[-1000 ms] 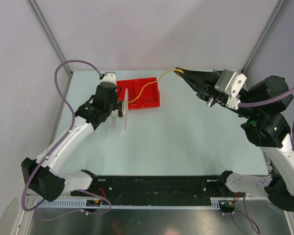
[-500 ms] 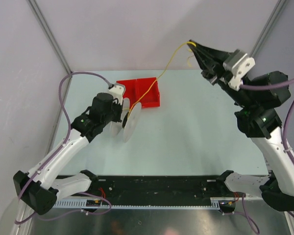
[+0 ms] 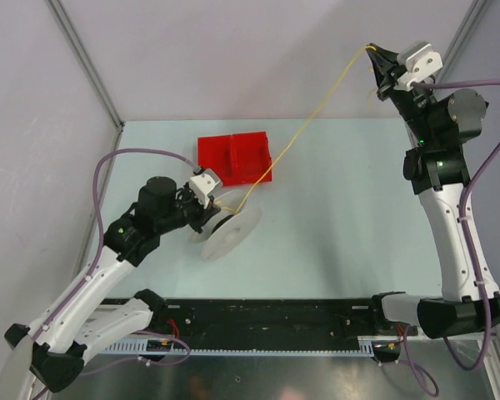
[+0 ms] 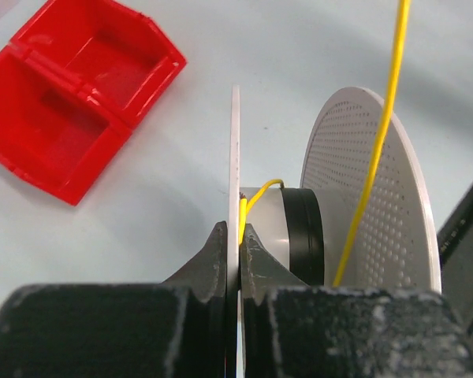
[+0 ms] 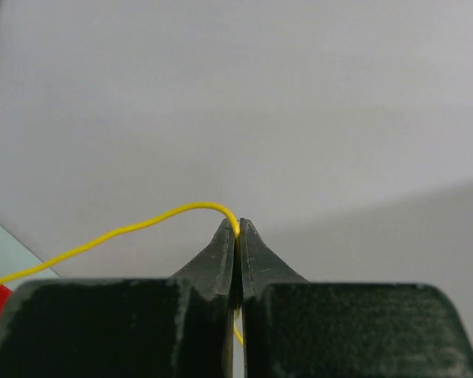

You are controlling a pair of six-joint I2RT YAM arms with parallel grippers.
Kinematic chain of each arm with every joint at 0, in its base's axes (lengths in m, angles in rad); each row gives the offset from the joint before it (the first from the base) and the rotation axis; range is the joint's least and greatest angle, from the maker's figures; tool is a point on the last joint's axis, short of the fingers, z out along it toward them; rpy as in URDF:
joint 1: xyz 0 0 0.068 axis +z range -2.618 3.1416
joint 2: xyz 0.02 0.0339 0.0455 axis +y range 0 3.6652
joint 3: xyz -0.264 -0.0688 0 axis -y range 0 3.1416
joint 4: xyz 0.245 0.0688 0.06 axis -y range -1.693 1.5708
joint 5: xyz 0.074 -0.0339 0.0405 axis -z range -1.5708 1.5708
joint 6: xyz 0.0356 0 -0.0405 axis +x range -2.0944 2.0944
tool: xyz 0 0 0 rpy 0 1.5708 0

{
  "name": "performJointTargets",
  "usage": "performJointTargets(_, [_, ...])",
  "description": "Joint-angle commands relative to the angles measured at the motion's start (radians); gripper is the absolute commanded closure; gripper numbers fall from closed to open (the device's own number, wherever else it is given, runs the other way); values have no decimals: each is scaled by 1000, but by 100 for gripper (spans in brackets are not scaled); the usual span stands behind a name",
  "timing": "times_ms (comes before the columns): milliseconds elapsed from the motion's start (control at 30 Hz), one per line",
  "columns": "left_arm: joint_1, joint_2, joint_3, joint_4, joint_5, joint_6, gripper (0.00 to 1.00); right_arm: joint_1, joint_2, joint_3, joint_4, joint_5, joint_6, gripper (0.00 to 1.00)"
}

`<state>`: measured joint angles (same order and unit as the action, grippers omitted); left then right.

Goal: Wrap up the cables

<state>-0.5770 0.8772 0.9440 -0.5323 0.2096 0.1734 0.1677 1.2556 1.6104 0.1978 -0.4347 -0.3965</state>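
A thin yellow cable (image 3: 303, 125) runs taut from a white spool (image 3: 232, 231) held above the table up to my right gripper (image 3: 372, 50), raised high at the back right. The right gripper (image 5: 238, 226) is shut on the cable (image 5: 126, 230), and a short tail hangs below the fingers. My left gripper (image 4: 240, 233) is shut on the spool's thin near flange (image 4: 235, 150). A short yellow end curls out at the fingertips. The cable (image 4: 378, 142) passes the perforated far flange (image 4: 394, 213) down to the black-and-silver hub (image 4: 296, 232). In the top view the left gripper (image 3: 208, 215) sits at the spool's left side.
A red two-compartment tray (image 3: 233, 158) lies at the back of the table, just beyond the spool; it shows in the left wrist view as the red tray (image 4: 71, 102) at upper left. Purple arm cords (image 3: 129, 154) loop beside the left arm. Walls enclose the table.
The right gripper has swung to the back right with the cable, drawing it into a long line. The left arm has pulled the spool nearer, away from the red tray.
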Motion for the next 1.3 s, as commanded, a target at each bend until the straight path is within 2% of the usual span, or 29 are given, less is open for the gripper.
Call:
performJointTargets(0, [-5,-63,-14,11,172,66,100,-115,27,-40,91,-78,36,100])
performJointTargets(267, [6,-72,71,6,324,-34,100,-273,69,-175,-19,-174,-39,100])
performJointTargets(667, [163,48,358,27,519,-256,100,-372,118,-418,-141,-230,-165,100])
performJointTargets(800, [249,85,428,87,564,-379,100,-356,106,-493,-187,-251,-172,100])
performJointTargets(1067, [499,163,445,343,613,-786,100,-239,-4,-649,-311,-263,-140,100])
performJointTargets(1267, [632,198,422,435,510,-1031,100,-121,-176,-782,-400,-264,-127,100])
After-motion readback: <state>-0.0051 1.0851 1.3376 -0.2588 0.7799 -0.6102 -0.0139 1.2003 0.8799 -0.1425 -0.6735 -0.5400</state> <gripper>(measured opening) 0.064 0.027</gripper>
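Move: The left hand grips the cable spool by one flange; the spool's middle lies about 4 cm to its right, 2 cm back and 3 cm below. The red bin stands some 19 cm ahead of the left hand, 6 cm right and 22 cm lower. From the right hand, high up with the yellow cable pinched, the spool is roughly 15 cm back, 26 cm left and 38 cm down. Right lowers its pinched cable some 40 cm while left lifts and rolls the gripped spool about 20 cm. ##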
